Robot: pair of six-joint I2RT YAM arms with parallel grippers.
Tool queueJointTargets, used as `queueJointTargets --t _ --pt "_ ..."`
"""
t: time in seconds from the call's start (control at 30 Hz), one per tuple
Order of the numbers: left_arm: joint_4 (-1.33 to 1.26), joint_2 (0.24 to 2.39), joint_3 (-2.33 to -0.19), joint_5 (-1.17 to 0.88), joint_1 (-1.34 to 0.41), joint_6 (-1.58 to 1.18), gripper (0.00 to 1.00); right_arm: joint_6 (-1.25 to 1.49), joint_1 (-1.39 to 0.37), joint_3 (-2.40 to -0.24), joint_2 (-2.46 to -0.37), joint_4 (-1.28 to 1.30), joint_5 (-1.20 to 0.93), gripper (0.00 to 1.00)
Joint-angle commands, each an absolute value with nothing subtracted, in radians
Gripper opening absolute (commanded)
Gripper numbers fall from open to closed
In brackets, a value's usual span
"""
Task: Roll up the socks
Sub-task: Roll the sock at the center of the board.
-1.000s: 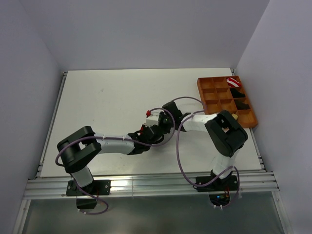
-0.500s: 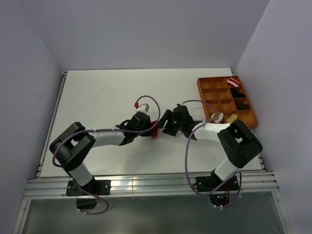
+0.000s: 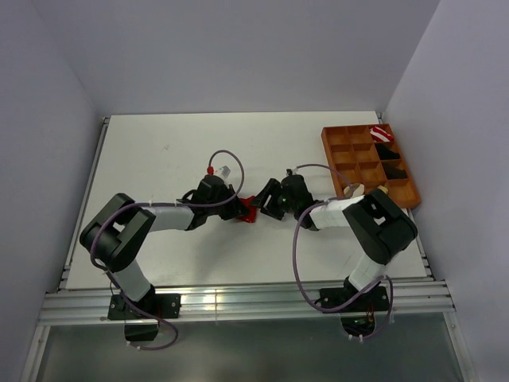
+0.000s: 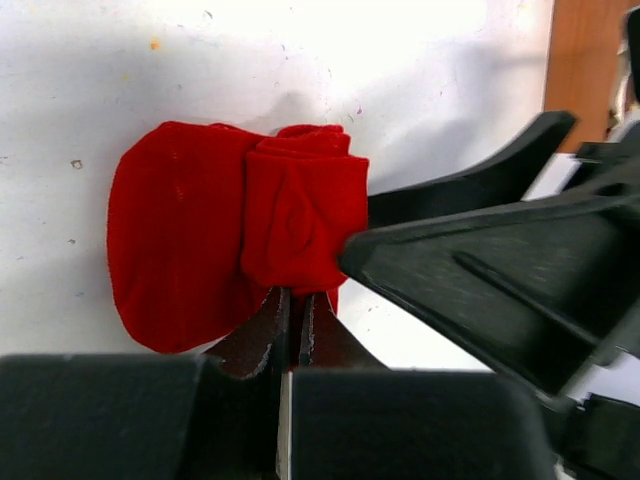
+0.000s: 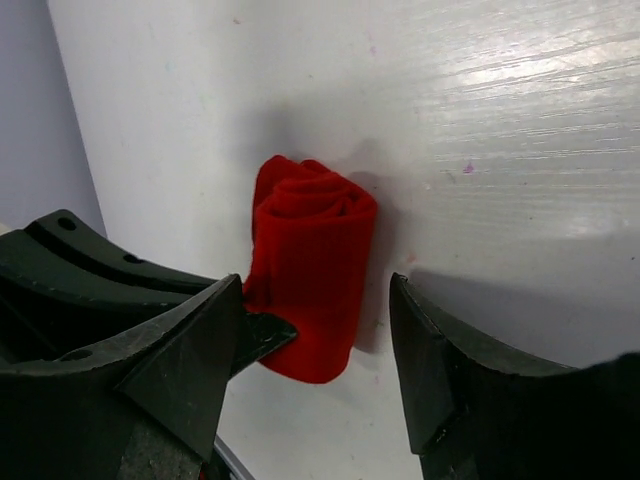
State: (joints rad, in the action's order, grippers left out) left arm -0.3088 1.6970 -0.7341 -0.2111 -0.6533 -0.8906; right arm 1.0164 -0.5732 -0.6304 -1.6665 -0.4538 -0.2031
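A red sock (image 4: 180, 250) lies on the white table, half rolled, with the roll (image 4: 300, 215) at its right end. My left gripper (image 4: 295, 298) is shut, its tips pinched into the roll's near edge. My right gripper (image 5: 315, 350) stands open around the same roll (image 5: 315, 270), one finger (image 5: 190, 370) on its left and the other finger (image 5: 430, 370) apart on its right. Seen from above, the sock (image 3: 249, 210) sits mid-table between the left gripper (image 3: 240, 209) and the right gripper (image 3: 265, 205). A cream and tan scrap of sock (image 3: 355, 189) peeks out behind the right arm.
An orange compartment tray (image 3: 343, 157) stands at the back right, holding a red-and-white rolled bundle (image 3: 380, 133) and black bundles (image 3: 388, 151). The right arm's elbow sits next to the tray's near corner. Purple cables loop over both arms.
The arms were close together over mid-table; the left has turned almost in place and the right now faces it across the sock. The right gripper has gone from nearly shut to open.
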Motion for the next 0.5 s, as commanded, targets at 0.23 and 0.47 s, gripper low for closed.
queueJointTargets --t 0.23,0.47 --pt "-0.273 1.795 -0.66 -0.314 -0.592 -0.93 0.01 1.006 -0.569 -0.663 -1.795 -0.563 -0.245 0.63" --pt "-0.267 1.832 -0.672 -0.311 -0.591 -0.914 0.01 0.977 -0.571 -0.681 -1.799 -0.526 -0.253 0.36"
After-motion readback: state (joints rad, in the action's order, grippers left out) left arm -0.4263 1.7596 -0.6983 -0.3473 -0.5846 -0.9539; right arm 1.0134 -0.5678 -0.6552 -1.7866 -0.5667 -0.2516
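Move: The roll of the red sock, still pinched at its near edge by the shut left fingers, sits about 3 cm to the left, 1 cm ahead of and 2 cm below the open right hand. From the left hand, the roll's middle lies about 2 cm right, 1 cm ahead and 1 cm down. The wooden tray stands some 31 cm right of the right hand and 12 cm ahead, with a white rolled sock in it about 26 cm right and 4 cm ahead. The right fingers come to pinch the red roll from both sides: the hand sinks and slides left over it, roughly 1.5 cm each way and slightly forward, its wide gap narrowing by over a third, mostly late on. The left fingers stay shut on the sock, easing down about 1 cm with a slight tilt. ##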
